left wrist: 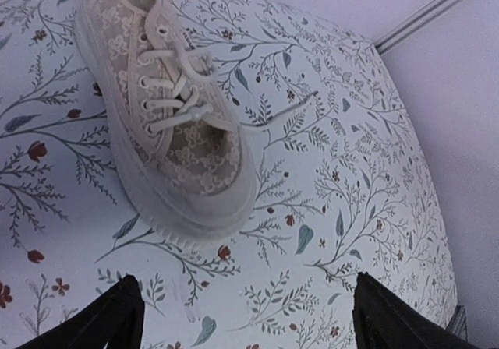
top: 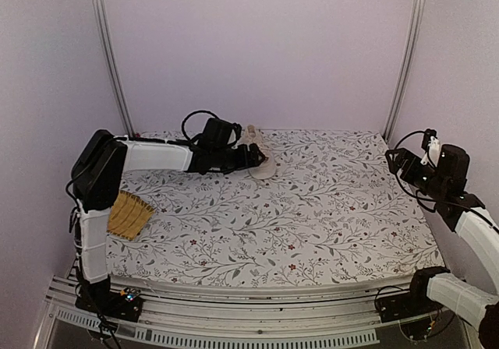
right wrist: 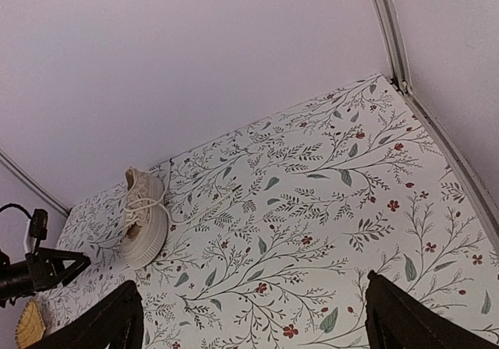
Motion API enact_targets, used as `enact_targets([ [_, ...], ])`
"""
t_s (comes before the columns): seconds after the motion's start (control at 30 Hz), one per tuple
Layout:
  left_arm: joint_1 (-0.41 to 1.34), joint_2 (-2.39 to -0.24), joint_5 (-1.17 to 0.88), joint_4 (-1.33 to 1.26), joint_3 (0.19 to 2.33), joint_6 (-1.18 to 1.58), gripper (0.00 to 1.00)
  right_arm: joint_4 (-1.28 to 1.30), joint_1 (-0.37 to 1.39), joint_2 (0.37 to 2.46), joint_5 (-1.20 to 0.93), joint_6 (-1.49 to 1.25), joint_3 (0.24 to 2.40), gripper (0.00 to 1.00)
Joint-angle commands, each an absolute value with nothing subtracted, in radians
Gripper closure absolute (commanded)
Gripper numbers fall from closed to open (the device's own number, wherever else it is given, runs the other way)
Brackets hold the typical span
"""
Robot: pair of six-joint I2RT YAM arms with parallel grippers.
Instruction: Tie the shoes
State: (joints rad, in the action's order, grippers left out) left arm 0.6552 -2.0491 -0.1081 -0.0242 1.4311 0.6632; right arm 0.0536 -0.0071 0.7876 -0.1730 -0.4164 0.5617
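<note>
The cream lace-up shoe (top: pixel 261 156) stands at the back of the table, left of centre. In the left wrist view the shoe (left wrist: pixel 168 107) lies just beyond my open fingers, toe towards the camera, its pale laces loosely crossed. One lace end (left wrist: pixel 288 111) trails over the cloth to the right. My left gripper (top: pixel 254 159) hovers right by the shoe, open (left wrist: pixel 245 322), with nothing between its fingers. My right gripper (top: pixel 395 162) hangs raised at the far right, open (right wrist: pixel 253 322) and empty. Its view shows the shoe (right wrist: pixel 144 216) far off.
A floral cloth (top: pixel 312 209) covers the table. A flat yellow woven mat (top: pixel 129 214) lies near the left edge beside the left arm. Pale walls and metal corner posts (top: pixel 109 53) enclose the back and sides.
</note>
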Motion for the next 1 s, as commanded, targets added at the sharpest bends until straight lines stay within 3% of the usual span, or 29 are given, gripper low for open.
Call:
enact_targets([
  [0.0, 0.65, -2.208, 0.02, 0.052, 1.665, 0.714, 0.06, 0.054, -0.008, 0.797, -0.248, -0.397, 0.569, 0.01],
  [0.3, 0.589, -2.659, 0.111, 0.294, 2.328, 0.83, 0.06, 0.02, -0.008, 0.814, -0.336, -0.399, 0.539, 0.01],
  [0.5, 0.535, -2.724, 0.045, 0.257, 2.337, 0.916, 0.08, 0.023, -0.008, 0.817, -0.325, -0.383, 0.526, 0.01],
  [0.73, 0.498, -2.785, -0.087, 0.222, 2.364, 0.954, 0.4, 0.043, -0.007, 0.819, -0.295, -0.364, 0.523, 0.01],
  [0.97, 0.493, -2.778, -0.092, 0.219, 2.354, 0.944, 0.82, 0.055, -0.007, 0.784, -0.301, -0.383, 0.503, 0.01],
])
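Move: The shoe points its toe back towards me, and I'm going for the top of its laces, by the opening: about 18 cm ahead of my left hand, hardly to either side, and some 6 cm below. The toe cap is nearer, roughly 7 cm ahead and 4 cm right; the loose lace end lies around 14 cm ahead and 15 cm right. From my right hand those top laces are about 30 cm ahead and 35 cm left, well below. I send my left hand about 18 cm forward over the toe and up along the shoe, quickly at first, then sink some 5 cm beside the opening while the wrist turns counter-clockwise and its left side dips. Only once down there do I draw the wide-open fingers most of the way shut on the top laces. My right hand just eases slightly left and down, still open. ##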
